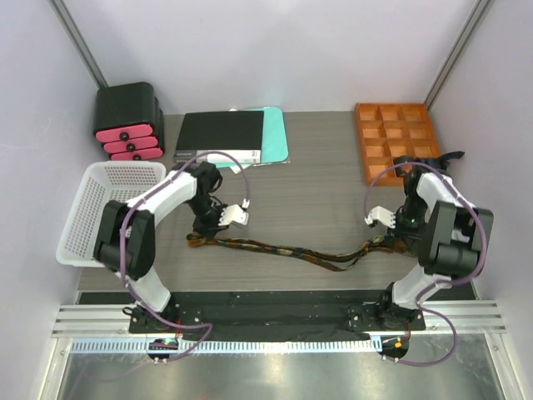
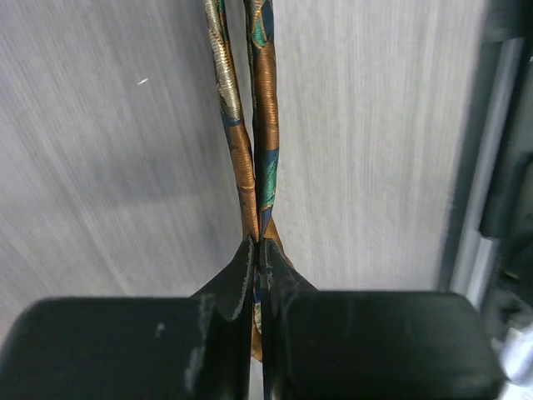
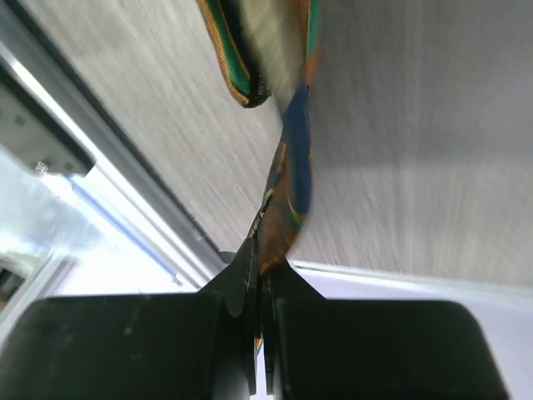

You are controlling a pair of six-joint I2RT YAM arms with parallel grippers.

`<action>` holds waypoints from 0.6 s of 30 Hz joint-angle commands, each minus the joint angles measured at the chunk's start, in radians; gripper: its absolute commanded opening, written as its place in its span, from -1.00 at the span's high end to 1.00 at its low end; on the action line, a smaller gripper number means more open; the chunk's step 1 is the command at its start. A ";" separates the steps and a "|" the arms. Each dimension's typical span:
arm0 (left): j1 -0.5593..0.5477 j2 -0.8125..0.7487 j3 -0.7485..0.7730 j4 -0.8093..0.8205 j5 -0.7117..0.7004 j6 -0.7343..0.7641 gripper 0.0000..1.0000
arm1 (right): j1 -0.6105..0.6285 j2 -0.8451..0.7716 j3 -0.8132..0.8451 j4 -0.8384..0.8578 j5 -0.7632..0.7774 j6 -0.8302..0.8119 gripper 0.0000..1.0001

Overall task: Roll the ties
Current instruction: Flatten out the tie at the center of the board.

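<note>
The ties [image 1: 291, 250] lie stretched left to right across the near part of the grey table, dark with orange-gold patterning. In the left wrist view they run away from me as two narrow strands [image 2: 254, 125] side by side. My left gripper [image 1: 200, 237] is shut on their left end, and fabric shows pinched between its black fingertips [image 2: 258, 247]. My right gripper [image 1: 385, 242] is shut on the right end. In the right wrist view the fabric [image 3: 296, 167] rises from the closed tips [image 3: 265, 260], blurred, with a folded loop above. Which end is the wider one I cannot tell.
A white mesh basket [image 1: 79, 218] stands at the left edge. At the back are a black box with pink drawers [image 1: 125, 121], a black folder [image 1: 221, 137] on a teal sheet [image 1: 276, 133], and an orange compartment tray [image 1: 398, 137]. A black rail [image 1: 275, 304] runs along the near edge.
</note>
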 commanded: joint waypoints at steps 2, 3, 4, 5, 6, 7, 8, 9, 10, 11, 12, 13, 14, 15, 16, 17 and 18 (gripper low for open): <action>0.002 0.206 0.192 -0.220 0.062 -0.086 1.00 | -0.004 0.255 0.105 -0.064 0.117 -0.025 0.97; 0.005 0.264 0.214 -0.232 0.062 -0.099 1.00 | -0.007 0.292 0.167 -0.063 0.118 0.009 0.97; 0.012 0.294 0.250 -0.231 0.060 -0.129 1.00 | -0.012 0.332 0.206 -0.064 0.107 0.018 0.92; 0.017 0.317 0.267 -0.229 0.051 -0.139 0.98 | -0.016 0.381 0.244 -0.066 0.093 0.026 0.86; 0.023 0.359 0.283 -0.231 0.046 -0.146 0.94 | -0.016 0.404 0.299 -0.064 0.087 0.029 0.72; 0.031 0.378 0.319 -0.235 0.040 -0.157 0.93 | -0.016 0.419 0.323 -0.061 0.082 0.037 0.67; 0.035 0.395 0.336 -0.240 0.036 -0.174 0.92 | -0.016 0.444 0.343 -0.052 0.079 0.037 0.65; 0.042 0.430 0.371 -0.239 0.034 -0.192 0.92 | -0.016 0.452 0.367 -0.043 0.082 0.038 0.64; 0.052 0.449 0.387 -0.240 0.028 -0.206 0.92 | -0.016 0.458 0.375 -0.032 0.097 0.035 0.64; 0.057 0.470 0.407 -0.252 0.022 -0.205 0.90 | -0.016 0.470 0.377 -0.015 0.105 0.034 0.61; 0.058 0.484 0.428 -0.262 -0.006 -0.205 0.89 | -0.018 0.473 0.375 -0.009 0.114 0.032 0.48; 0.058 0.498 0.430 -0.257 -0.016 -0.205 0.85 | -0.016 0.472 0.372 0.003 0.121 0.040 0.40; 0.058 0.495 0.427 -0.252 -0.024 -0.203 0.80 | -0.018 0.470 0.373 0.014 0.119 0.046 0.34; 0.060 0.489 0.419 -0.248 -0.024 -0.203 0.58 | -0.018 0.453 0.383 0.017 0.110 0.055 0.22; 0.060 0.468 0.416 -0.248 -0.017 -0.200 0.47 | -0.021 0.438 0.387 0.014 0.104 0.060 0.15; 0.060 0.454 0.413 -0.248 -0.009 -0.199 0.38 | -0.024 0.421 0.392 0.009 0.082 0.057 0.07; 0.062 0.435 0.410 -0.249 0.000 -0.197 0.04 | -0.026 0.369 0.401 0.009 0.070 0.052 -0.03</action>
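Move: Each hand already grips one end of the tie. The left takes its end to a spot of board about 4 cm ahead and 4 cm down; the right's spot is about 7 cm ahead, 4 cm to its right and 5 cm down. The tie's middle sags some 26 cm to the left hand's right and 4 cm back, low on the board. The white basket stands about 22 cm left and 6 cm ahead of the left hand. The wooden tray is roughly 25 cm ahead and 4 cm left of the right hand. Keeping their pinch on the two ends, both hands lower the tie about 4 cm onto the board while drawing it forward, the right some 7 cm and outward to its right by 4, the left about 4 cm with its fingertips tilting some 20 degrees back towards the base. Down at the board, both sets of fingers part and let go of the ends. ##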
